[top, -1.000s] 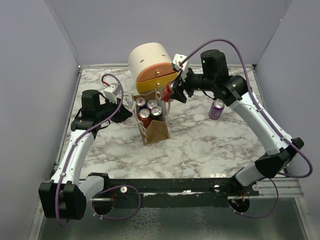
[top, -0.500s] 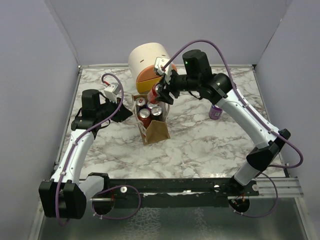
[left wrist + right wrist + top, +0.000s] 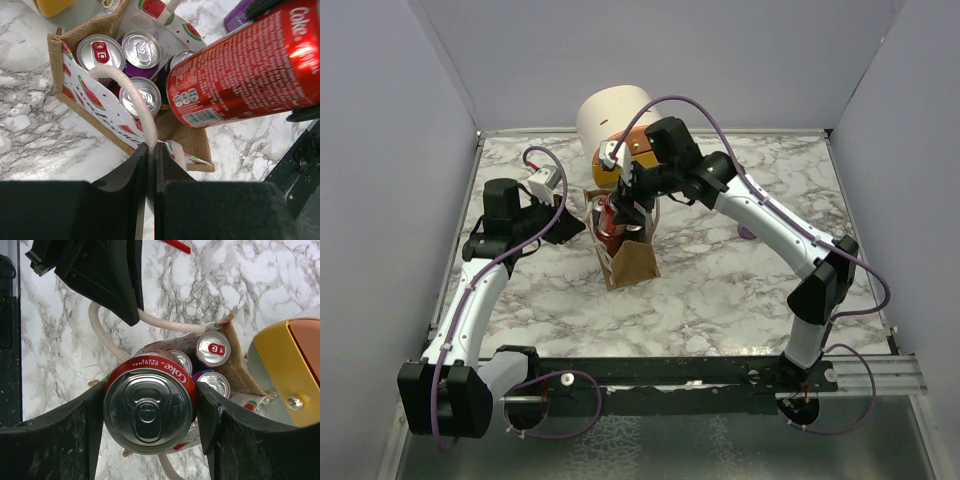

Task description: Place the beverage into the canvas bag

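Observation:
The canvas bag (image 3: 632, 264) stands mid-table, tan with a watermelon-print lining, and holds several upright cans (image 3: 141, 49). My left gripper (image 3: 574, 228) is at its left side, shut on a cream loop handle (image 3: 125, 82) that runs between the pressed fingertips (image 3: 150, 150). A red Coke can (image 3: 611, 216), the beverage, is gripped by its sides in my right gripper (image 3: 620, 200). It hangs tilted just over the bag's open mouth. From the right wrist I look down on the can's lid (image 3: 149, 410) with the bag's burlap wall (image 3: 239, 371) below it.
The cream-and-orange drawer box (image 3: 615, 122) stands right behind the bag, close to my right wrist. A purple can (image 3: 747, 232) peeks out behind my right forearm. Grey walls enclose the table on three sides.
My right arm has swung left with the Coke can, from beside the drawer box to over the bag's mouth. The left arm and the bag have stayed put.

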`<action>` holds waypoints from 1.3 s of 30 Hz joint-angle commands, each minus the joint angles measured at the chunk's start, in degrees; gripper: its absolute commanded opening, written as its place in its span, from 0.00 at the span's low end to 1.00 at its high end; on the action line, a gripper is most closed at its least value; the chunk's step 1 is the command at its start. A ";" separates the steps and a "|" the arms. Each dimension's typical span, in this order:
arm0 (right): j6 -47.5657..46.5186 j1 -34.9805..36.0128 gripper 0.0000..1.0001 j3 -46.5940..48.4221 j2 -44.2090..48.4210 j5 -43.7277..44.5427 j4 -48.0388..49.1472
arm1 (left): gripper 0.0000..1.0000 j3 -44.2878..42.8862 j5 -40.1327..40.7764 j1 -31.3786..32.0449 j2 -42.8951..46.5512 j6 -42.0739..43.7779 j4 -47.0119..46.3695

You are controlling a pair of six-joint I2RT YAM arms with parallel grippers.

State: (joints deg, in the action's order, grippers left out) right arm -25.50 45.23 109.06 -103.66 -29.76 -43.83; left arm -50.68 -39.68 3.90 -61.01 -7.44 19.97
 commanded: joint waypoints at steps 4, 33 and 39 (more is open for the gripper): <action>1.74 -0.07 0.01 0.02 -2.20 -5.29 5.74 | 0.00 -0.53 -2.01 0.47 0.98 -0.38 -1.59; -2.72 0.03 0.01 -8.26 1.37 -8.39 -3.93 | 0.00 -0.70 -1.51 0.49 2.03 -0.03 -1.20; -3.08 0.45 0.01 -9.26 0.34 -4.70 -5.47 | 0.00 -0.84 -1.80 0.49 1.53 -0.14 -1.27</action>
State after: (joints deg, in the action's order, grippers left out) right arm -27.94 45.01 100.20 -105.62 -34.76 -46.70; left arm -50.68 -39.68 3.90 -59.70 -7.42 19.70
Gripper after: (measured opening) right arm 0.645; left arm 0.090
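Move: The right gripper holds the Coke can tilted, bottom pointing left and down. The free space in the canvas bag's near end lies about 4 cm back from this hand, 2 cm left and 16 cm below. At about that level, the black can in the bag stands 3 cm ahead and 1 cm left, the upright Coke can 3 cm ahead and 7 cm left. From the left gripper the free space is roughly 4 cm back, 10 cm right and 10 cm lower. Lower the right gripper about 7.5 cm towards the free space at the bag's near end, almost straight down at first, then drawing back some 3 cm with a little rightward shift. Tip the wrist roughly 10 degrees so the fingers point more steeply down, and keep the Coke can gripped near its lid. Hold the left gripper in place, still pinching the rope handle. ##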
